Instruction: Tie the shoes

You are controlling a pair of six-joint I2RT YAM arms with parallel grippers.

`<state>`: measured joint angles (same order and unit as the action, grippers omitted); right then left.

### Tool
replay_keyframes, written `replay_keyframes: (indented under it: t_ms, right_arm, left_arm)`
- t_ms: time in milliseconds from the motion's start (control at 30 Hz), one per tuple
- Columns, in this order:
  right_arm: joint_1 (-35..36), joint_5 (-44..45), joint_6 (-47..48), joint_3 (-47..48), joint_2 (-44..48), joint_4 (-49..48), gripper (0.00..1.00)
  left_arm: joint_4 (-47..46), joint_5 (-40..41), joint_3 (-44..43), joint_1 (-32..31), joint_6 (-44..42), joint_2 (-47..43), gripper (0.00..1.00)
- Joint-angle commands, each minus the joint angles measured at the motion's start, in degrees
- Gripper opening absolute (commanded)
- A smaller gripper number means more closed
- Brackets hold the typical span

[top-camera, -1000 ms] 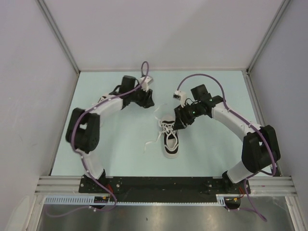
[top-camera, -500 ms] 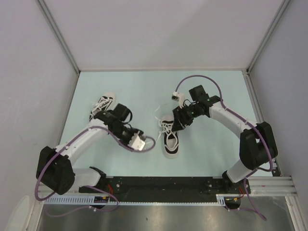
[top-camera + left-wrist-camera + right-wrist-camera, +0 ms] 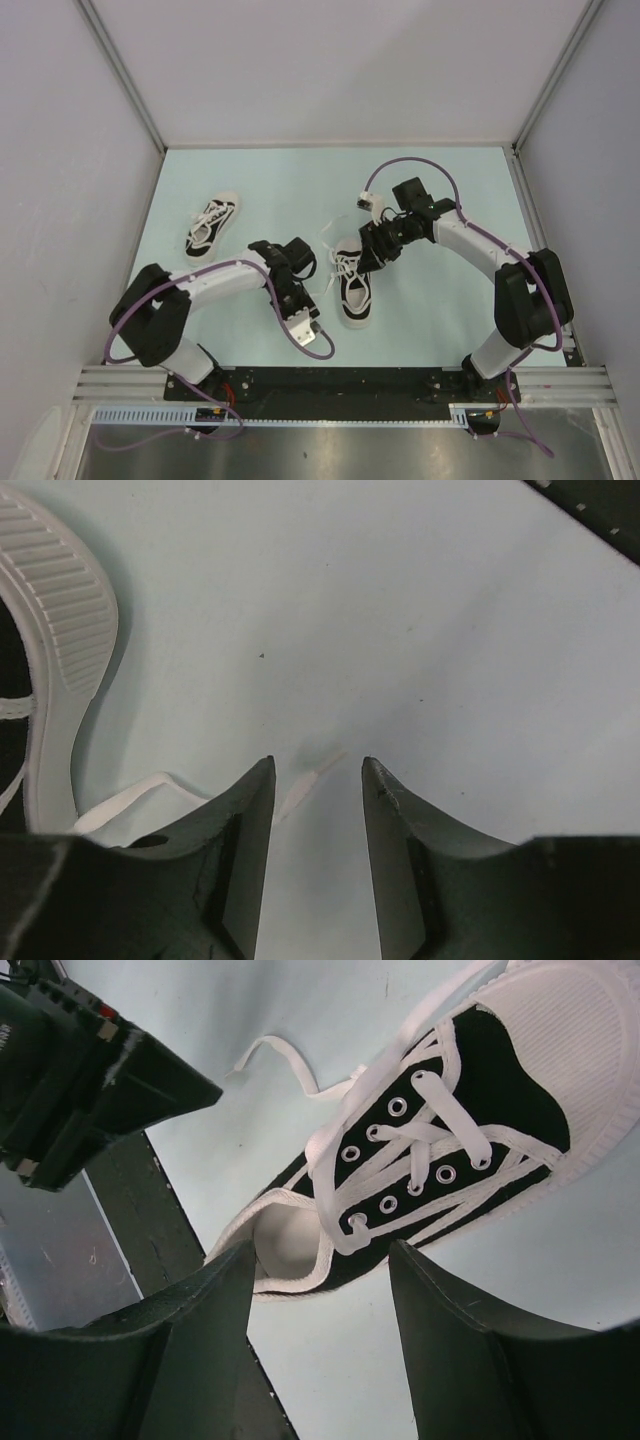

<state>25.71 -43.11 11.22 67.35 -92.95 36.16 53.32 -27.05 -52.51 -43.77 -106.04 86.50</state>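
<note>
One of the shoes [image 3: 355, 290], black with a white sole, lies mid-table with loose white laces [image 3: 322, 288]. The other shoe [image 3: 212, 225] lies at the far left. My left gripper [image 3: 298, 292] is low over the table just left of the middle shoe. In the left wrist view its jaws [image 3: 317, 762] stand open around a lace tip [image 3: 308, 782] lying on the table, with the shoe's sole [image 3: 70, 630] at the left. My right gripper [image 3: 373, 255] hovers open over the middle shoe's far end. Its wrist view [image 3: 322, 1250] shows the heel opening and eyelets [image 3: 430, 1150] below.
The pale blue table is walled on three sides, with metal posts at the back corners. The black base rail [image 3: 340, 385] runs along the near edge. A purple cable loops by the left wrist [image 3: 322, 348]. The left arm's dark body [image 3: 90, 1070] shows in the right wrist view.
The left arm has swung from the far side, by the left shoe, down to the lace beside the middle shoe. The right gripper has hardly moved.
</note>
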Motion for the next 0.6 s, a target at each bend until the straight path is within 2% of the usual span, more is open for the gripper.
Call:
replay_keyframes:
  t_ms: [0,200,300,400,433,500,567]
  right_arm:
    - [-0.1,-1.4,0.0,0.2,-0.4,-1.1,0.61]
    - [-0.1,-1.7,-0.1,0.2,-1.5,-2.1,0.61]
    - [-0.1,-2.2,-0.4,0.4,-1.9,-2.6,0.61]
    - [0.1,-2.4,-0.6,0.5,-2.2,-3.1,0.61]
    - [0.2,-2.4,-0.6,0.5,-2.4,-3.4,0.61]
    - [0.4,-2.3,-0.6,0.7,-2.9,-3.5,0.61]
    - [0.5,-2.3,-0.7,0.9,-3.2,-3.5,0.61]
  left_arm:
    - [-3.7,1.5,-3.2,-0.4,-4.6,3.7,0.46]
    - [-3.9,4.6,-4.4,-0.4,-5.6,8.2,0.47]
    - [-2.8,5.2,-5.1,-0.4,-5.8,9.0,0.4]
    - [-2.7,6.1,-5.3,-0.1,-6.2,9.6,0.27]
    - [-2.9,6.1,-5.1,-0.1,-6.1,9.5,0.17]
    - [-3.4,4.0,-5.1,-0.2,-3.8,8.1,0.05]
    - [-5.1,1.4,-5.6,-0.2,0.3,6.3,0.0]
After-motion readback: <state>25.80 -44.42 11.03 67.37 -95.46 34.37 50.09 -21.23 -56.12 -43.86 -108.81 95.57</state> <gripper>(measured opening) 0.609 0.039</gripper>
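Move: The loose lace end lies on the table about 3 cm ahead of the left hand, 1 cm to its right and 3 cm below. The near shoe's middle is some 5 cm ahead and 8 cm to the right; the other lace lies about 17 cm ahead and 5 cm right. From the right hand, the loose end is roughly 7 cm back, 8 cm left and 8 cm below. The left hand eases about 3 cm forward and down, then shuts its fingertips on the loose lace end. ##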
